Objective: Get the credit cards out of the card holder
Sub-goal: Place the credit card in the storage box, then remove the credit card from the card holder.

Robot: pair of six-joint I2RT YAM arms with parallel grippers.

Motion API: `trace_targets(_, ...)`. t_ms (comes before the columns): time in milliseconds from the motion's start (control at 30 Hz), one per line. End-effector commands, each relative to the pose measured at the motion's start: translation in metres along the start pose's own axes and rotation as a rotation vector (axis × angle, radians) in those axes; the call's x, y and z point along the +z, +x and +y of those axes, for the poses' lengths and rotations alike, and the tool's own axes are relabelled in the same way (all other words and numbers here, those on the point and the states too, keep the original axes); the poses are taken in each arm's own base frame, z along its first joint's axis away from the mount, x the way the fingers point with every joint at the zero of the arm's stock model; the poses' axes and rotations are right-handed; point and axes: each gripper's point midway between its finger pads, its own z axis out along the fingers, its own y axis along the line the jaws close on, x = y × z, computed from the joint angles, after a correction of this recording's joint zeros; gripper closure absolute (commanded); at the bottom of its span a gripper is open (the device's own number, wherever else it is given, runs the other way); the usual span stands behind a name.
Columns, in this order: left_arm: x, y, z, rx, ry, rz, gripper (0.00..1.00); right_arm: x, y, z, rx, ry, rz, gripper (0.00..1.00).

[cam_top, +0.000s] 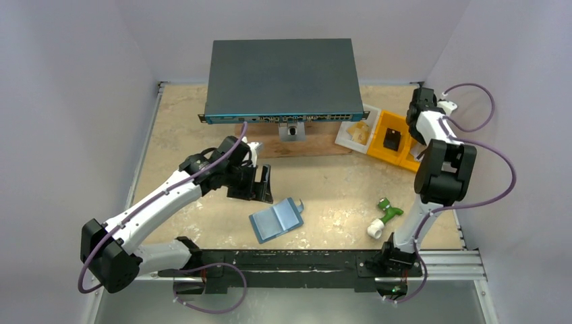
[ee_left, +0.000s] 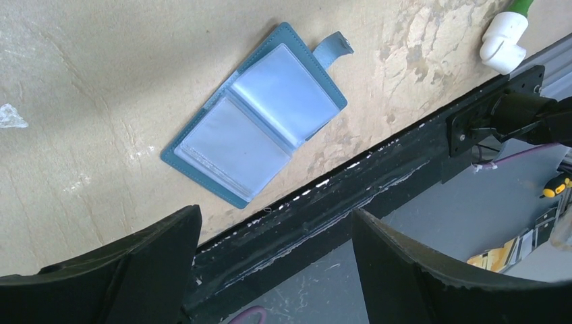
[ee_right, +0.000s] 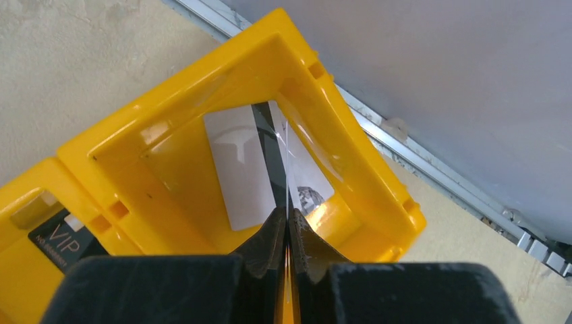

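Note:
The steel-blue card holder (cam_top: 276,219) lies open on the table near the front edge. In the left wrist view the card holder (ee_left: 260,125) shows clear inner sleeves and its strap. My left gripper (cam_top: 260,182) hovers open and empty just behind and left of it, and its fingers (ee_left: 135,270) show wide apart. My right gripper (ee_right: 287,223) is shut on a thin credit card (ee_right: 282,155), seen edge-on, over a yellow bin (ee_right: 168,128). A white card (ee_right: 239,169) and a patterned card (ee_right: 310,189) lie in that bin. A black card (ee_right: 57,239) lies in the neighbouring compartment.
A large dark grey box (cam_top: 280,74) stands at the back centre on a wooden block. The yellow bin (cam_top: 386,121) and a white tray (cam_top: 354,131) sit at the back right, under my right gripper (cam_top: 415,118). A green and white object (cam_top: 384,219) lies front right. A black rail (cam_top: 283,260) runs along the front edge.

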Motion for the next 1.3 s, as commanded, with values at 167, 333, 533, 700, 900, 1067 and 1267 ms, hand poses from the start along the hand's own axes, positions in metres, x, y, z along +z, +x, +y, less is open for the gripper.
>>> trace_targets(167, -0.006, -0.007, -0.004, 0.026, -0.003, -0.019, 0.18, -0.008, -0.033, 0.005, -0.056, 0.011, -0.023, 0.62)
trace_targets(333, -0.004, -0.007, -0.004, 0.012, 0.002, -0.020, 0.18, -0.031, -0.037, 0.011, -0.036, -0.093, -0.022, 0.27)
trace_targets(533, -0.003, -0.007, -0.001, 0.013, -0.012, -0.026, 0.18, -0.073, -0.040, 0.016, -0.017, -0.228, -0.039, 0.12)
trace_targets(700, -0.001, -0.006, 0.003, 0.007, -0.026, -0.027, 0.18, -0.118, -0.026, 0.026, -0.066, -0.362, -0.066, 0.06)
trace_targets(900, 0.005, -0.003, 0.008, -0.011, -0.037, -0.023, 0.18, -0.177, 0.012, 0.024, -0.104, -0.491, -0.094, 0.01)
trace_targets(1067, 0.005, -0.007, 0.011, -0.029, -0.056, -0.045, 0.18, -0.209, 0.045, 0.010, -0.085, -0.649, -0.082, 0.01)
trace_targets(1267, 0.011, -0.010, 0.020, -0.069, -0.100, -0.074, 0.18, -0.242, 0.105, 0.013, -0.105, -0.848, 0.031, 0.01)
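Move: The right hand is over the right-hand compartment of the yellow storage box, a card pinched edge-on; the compartment's middle is about 1 cm ahead, neither left nor right, and 7 cm below. The black VIP card in the next compartment is some 7 cm ahead and 10 cm left, the white bin about 10 cm ahead and 21 cm left, both roughly 9 cm lower. From the left hand the compartment lies around 55 cm right, 24 cm ahead and 13 cm below. Easing forward and about 1 cm down into the right-hand compartment, the right hand opens its shut fingers wide and lets go of the card. It then lifts about 10 cm out of the box and sweeps left and back, away from the compartment, turning counter-clockwise some 30 degrees as the fingers tip up a little, still wide open. ##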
